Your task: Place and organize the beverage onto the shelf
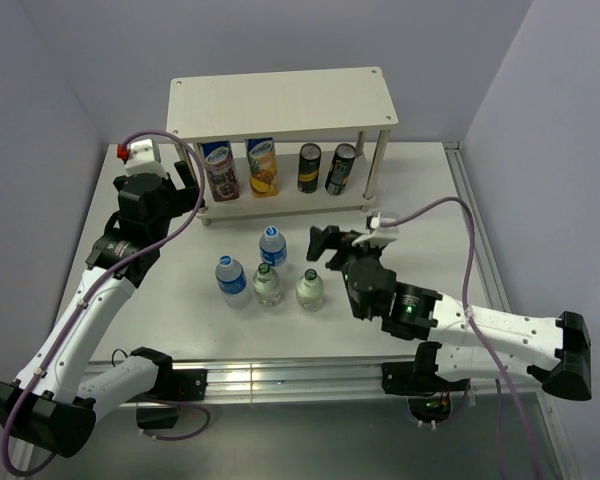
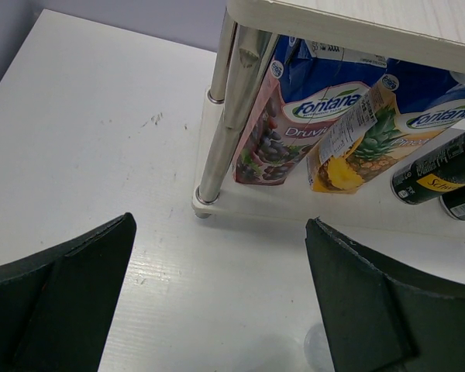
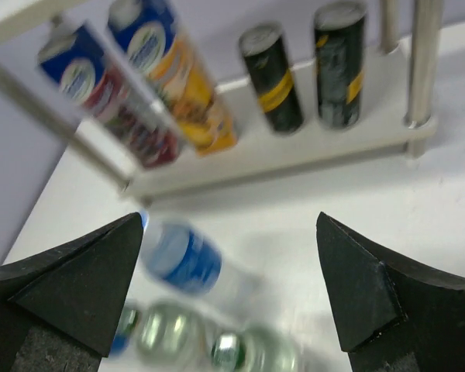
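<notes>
The shelf (image 1: 280, 100) stands at the back, and two dark cans (image 1: 309, 167) (image 1: 341, 168) stand on its lower board. On the table in front stand two blue-labelled plastic bottles (image 1: 272, 243) (image 1: 230, 277) and two green glass bottles (image 1: 267, 285) (image 1: 311, 289). My right gripper (image 1: 325, 243) hovers open just right of them. In the right wrist view it (image 3: 231, 221) is empty, with a blue-labelled bottle (image 3: 182, 260) and the green bottles (image 3: 167, 333) blurred below. My left gripper (image 1: 183, 187) (image 2: 221, 225) is open and empty by the shelf's left post (image 2: 221, 116).
Two tall printed juice cartons (image 1: 220, 170) (image 1: 263, 166) stand on the lower board left of the cans. The shelf's top board is bare. Purple cables loop over both arms. A metal rail (image 1: 310, 372) runs along the near table edge.
</notes>
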You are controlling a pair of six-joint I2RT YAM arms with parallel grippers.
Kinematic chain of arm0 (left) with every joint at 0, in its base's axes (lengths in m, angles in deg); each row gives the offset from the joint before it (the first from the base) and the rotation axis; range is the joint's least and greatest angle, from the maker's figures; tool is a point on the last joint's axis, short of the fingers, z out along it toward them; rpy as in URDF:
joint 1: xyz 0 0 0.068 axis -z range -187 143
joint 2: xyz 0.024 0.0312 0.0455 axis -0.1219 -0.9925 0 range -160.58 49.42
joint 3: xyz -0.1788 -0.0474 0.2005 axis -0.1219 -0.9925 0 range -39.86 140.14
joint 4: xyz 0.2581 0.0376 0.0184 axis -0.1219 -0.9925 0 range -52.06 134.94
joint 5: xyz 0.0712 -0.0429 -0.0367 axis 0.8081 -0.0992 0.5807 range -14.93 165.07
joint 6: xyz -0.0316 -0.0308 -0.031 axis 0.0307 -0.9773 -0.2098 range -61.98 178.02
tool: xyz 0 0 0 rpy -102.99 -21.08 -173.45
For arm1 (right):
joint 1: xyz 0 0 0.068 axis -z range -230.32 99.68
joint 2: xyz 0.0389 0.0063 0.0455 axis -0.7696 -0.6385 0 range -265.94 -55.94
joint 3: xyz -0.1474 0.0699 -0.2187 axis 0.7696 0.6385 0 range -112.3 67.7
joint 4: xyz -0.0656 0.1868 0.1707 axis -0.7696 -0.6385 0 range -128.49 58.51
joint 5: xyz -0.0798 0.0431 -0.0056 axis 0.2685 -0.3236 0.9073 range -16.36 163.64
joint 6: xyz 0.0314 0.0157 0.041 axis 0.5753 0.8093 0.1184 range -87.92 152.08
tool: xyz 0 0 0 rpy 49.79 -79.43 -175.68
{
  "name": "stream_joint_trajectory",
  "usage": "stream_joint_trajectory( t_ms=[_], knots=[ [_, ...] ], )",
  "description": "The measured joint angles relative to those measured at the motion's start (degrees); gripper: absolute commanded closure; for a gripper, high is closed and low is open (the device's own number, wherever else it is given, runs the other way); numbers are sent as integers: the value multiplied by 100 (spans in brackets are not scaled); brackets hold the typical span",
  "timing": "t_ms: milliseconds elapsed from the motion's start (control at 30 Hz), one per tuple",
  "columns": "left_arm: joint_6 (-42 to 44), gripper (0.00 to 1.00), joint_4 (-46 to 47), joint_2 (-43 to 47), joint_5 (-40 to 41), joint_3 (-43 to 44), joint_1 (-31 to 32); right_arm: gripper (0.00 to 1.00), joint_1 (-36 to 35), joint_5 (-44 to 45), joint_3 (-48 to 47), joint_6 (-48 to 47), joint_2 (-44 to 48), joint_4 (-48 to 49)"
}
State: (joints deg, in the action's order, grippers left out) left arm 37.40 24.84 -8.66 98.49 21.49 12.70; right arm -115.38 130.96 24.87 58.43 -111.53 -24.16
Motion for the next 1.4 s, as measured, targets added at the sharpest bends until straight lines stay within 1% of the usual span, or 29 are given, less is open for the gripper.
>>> stream_joint_trajectory(
  t_ms=[133, 267, 333, 433, 600, 733, 1000, 1100, 1133, 1167, 1233, 1267, 1333, 1367, 1400],
  knots=[
    [0, 2, 0, 2, 0, 0, 0, 0, -1084, 431, 11, 796, 249, -1285],
    [0, 2, 2, 2, 0, 0, 0, 0, -1851, 590, 57, 1834, -37, -2404],
    [0, 2, 2, 2, 0, 0, 0, 0, -2098, 640, 57, 2481, -402, -2955],
    [0, 2, 2, 2, 0, 0, 0, 0, -2312, 603, 162, 3241, -925, -3517],
    [0, 2, 2, 2, 0, 0, 0, 0, -2367, 555, 459, 3748, -1451, -3606],
    [0, 2, 2, 2, 0, 0, 0, 0, -2291, 568, 468, 3685, -1862, -3237],
    [0, 2, 2, 2, 2, 0, 0, 1, -1543, 444, 846, 2684, -2367, -1401],
    [0, 2, 0, 2, 2, 0, 0, 5, -1233, 339, 960, 2297, -2577, -682],
    [0, 2, 2, 2, 2, 0, 0, 9, -1156, 317, 975, 2203, -2640, -503],
    [0, 2, 2, 2, 2, 0, 0, 18, -1064, 297, 981, 2096, -2732, -302],
    [0, 2, 2, 2, 2, 0, 0, 28, -942, 256, 970, 1930, -2918, 37],
    [2, 2, 2, 2, 2, 0, 0, 36, -907, 302, 966, 1856, -3005, 133],
    [0, 2, 2, 2, 2, 0, 0, 43, -883, 391, 920, 1773, -3084, 195],
    [2, 2, 2, 2, 2, 0, 0, 49, -874, 409, 907, 1746, -3112, 225],
    [2, 2, 0, 2, 2, 0, 0, 53, -866, 402, 905, 1725, -3126, 254]
  ],
)
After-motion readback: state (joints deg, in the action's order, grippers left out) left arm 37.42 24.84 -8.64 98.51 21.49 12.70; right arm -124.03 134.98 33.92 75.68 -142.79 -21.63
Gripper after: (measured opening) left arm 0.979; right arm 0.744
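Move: The soda water bottle standing nearest the right hand is roughly 22 cm below it, about 3 cm back and 4 cm to the left. At a similar depth, the second soda water bottle stands some 9 cm left of it and 1 cm farther out; a blue water bottle stands about 9 cm beyond it and 8 cm left of it. From the left hand, the nearer-named soda bottle lies about 12 cm back, 26 cm right and 23 cm lower. The right-hand soda water bottle gets pinched around its body by the right hand's open fingers. That hand first sweeps back and down, roughly 11 cm back and 17 cm down, drifting left, with the wrist tipping down about 15 degrees and its left side rolling lower. Then it reaches forward about 8 cm, still sinking a little, and closes partway onto the glass. ##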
